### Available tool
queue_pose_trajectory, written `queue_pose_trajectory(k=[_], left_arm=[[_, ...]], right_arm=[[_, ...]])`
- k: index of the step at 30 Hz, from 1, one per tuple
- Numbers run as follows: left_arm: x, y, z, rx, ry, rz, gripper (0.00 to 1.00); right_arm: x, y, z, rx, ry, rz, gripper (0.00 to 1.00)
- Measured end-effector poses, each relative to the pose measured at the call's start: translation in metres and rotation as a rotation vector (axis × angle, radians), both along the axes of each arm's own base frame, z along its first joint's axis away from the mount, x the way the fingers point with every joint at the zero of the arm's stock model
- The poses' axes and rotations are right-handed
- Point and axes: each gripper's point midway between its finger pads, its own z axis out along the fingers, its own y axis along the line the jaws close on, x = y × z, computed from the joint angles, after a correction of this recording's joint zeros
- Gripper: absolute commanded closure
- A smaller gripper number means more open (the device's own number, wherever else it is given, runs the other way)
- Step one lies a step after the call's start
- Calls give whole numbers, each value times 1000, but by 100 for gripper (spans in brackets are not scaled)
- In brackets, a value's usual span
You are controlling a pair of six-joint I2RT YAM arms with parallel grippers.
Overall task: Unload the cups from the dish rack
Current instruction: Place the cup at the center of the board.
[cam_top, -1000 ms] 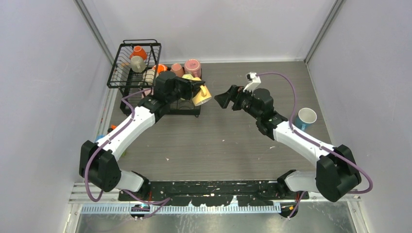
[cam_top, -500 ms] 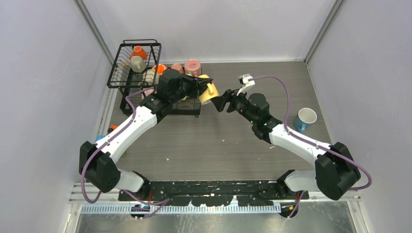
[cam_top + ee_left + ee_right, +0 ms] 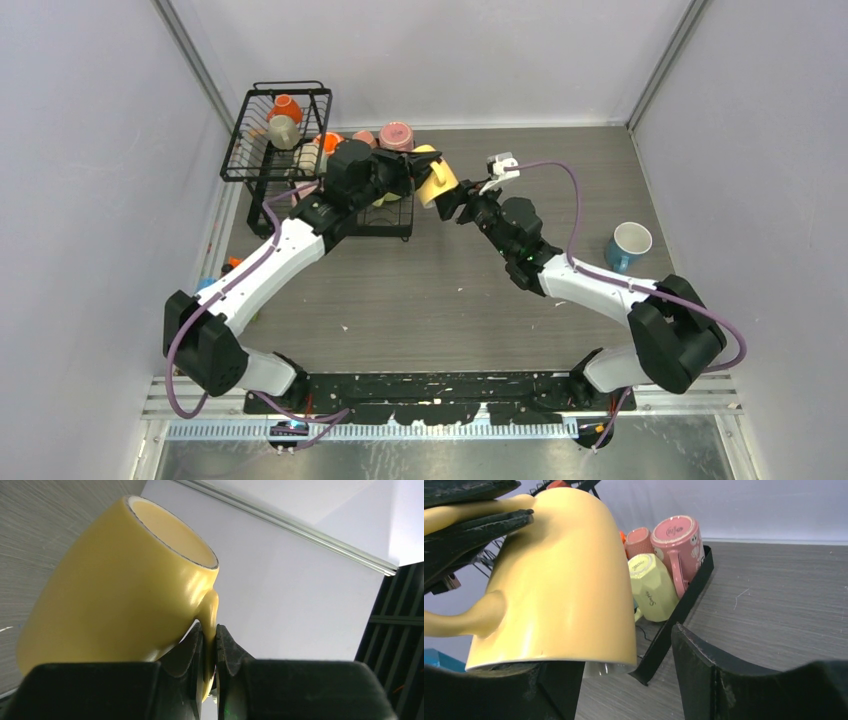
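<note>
A yellow cup (image 3: 437, 180) (image 3: 115, 595) (image 3: 564, 580) hangs in the air just right of the black wire dish rack (image 3: 240, 140). My left gripper (image 3: 412, 178) (image 3: 216, 635) is shut on the cup's handle. My right gripper (image 3: 452, 200) (image 3: 619, 652) is open at the cup's rim. One of its fingers sits under the mouth, and the other finger (image 3: 704, 675) stands apart from the wall. In the rack's tray (image 3: 684, 605) lie a pink cup (image 3: 397, 135) (image 3: 676, 545) and a pale yellow faceted cup (image 3: 654, 585). An orange cup (image 3: 286, 105) sits in the basket.
A light blue cup (image 3: 630, 243) stands upright on the table at the right, near the wall. A small blue object (image 3: 205, 285) lies by the left wall beside the left arm. Grey walls close in the table on three sides.
The left gripper has carried the yellow cup up and to the right, away from the rack. The right arm has swung left to meet it, and its jaws have narrowed around the rim.
</note>
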Motion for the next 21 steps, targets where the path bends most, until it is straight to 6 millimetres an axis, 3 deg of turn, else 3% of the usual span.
queue_pose_trajectory(k=[10,16,21], left_arm=[[3,-4,12,-78,10,16,100],[3,-6,20,-112,0,15,100],[2,-7,24,-131,-2,15,100]], right_arm=[[4,-8,21,59,-50,-81,51],[-1,-17,42,96,-82,-107,72],[-1,-18,38,80,-69,-114,94]])
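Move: The yellow cup hangs mouth-down by its handle from the left fingers, its middle about 4 cm back of that hand, 1 cm to the right and 5 cm below. From the right hand, whose open fingers are at the rim, the cup's middle is about 4 cm ahead, 3 cm left and 5 cm above. The pale green cup stands some 15 cm ahead, 13 cm left and 19 cm below; the pink mug 22 cm ahead, 11 cm left and 18 cm below. The right hand rises about 4 cm and drifts 2 cm to its right, swinging slightly clockwise, with one finger inside the yellow cup's mouth and the other outside, while its fingers close from wide open until they pinch the wall at the rim. The left hand keeps its grip on the handle, carrying the cup up some 2.5 cm and rolling gently so that the hand's left side sinks. ##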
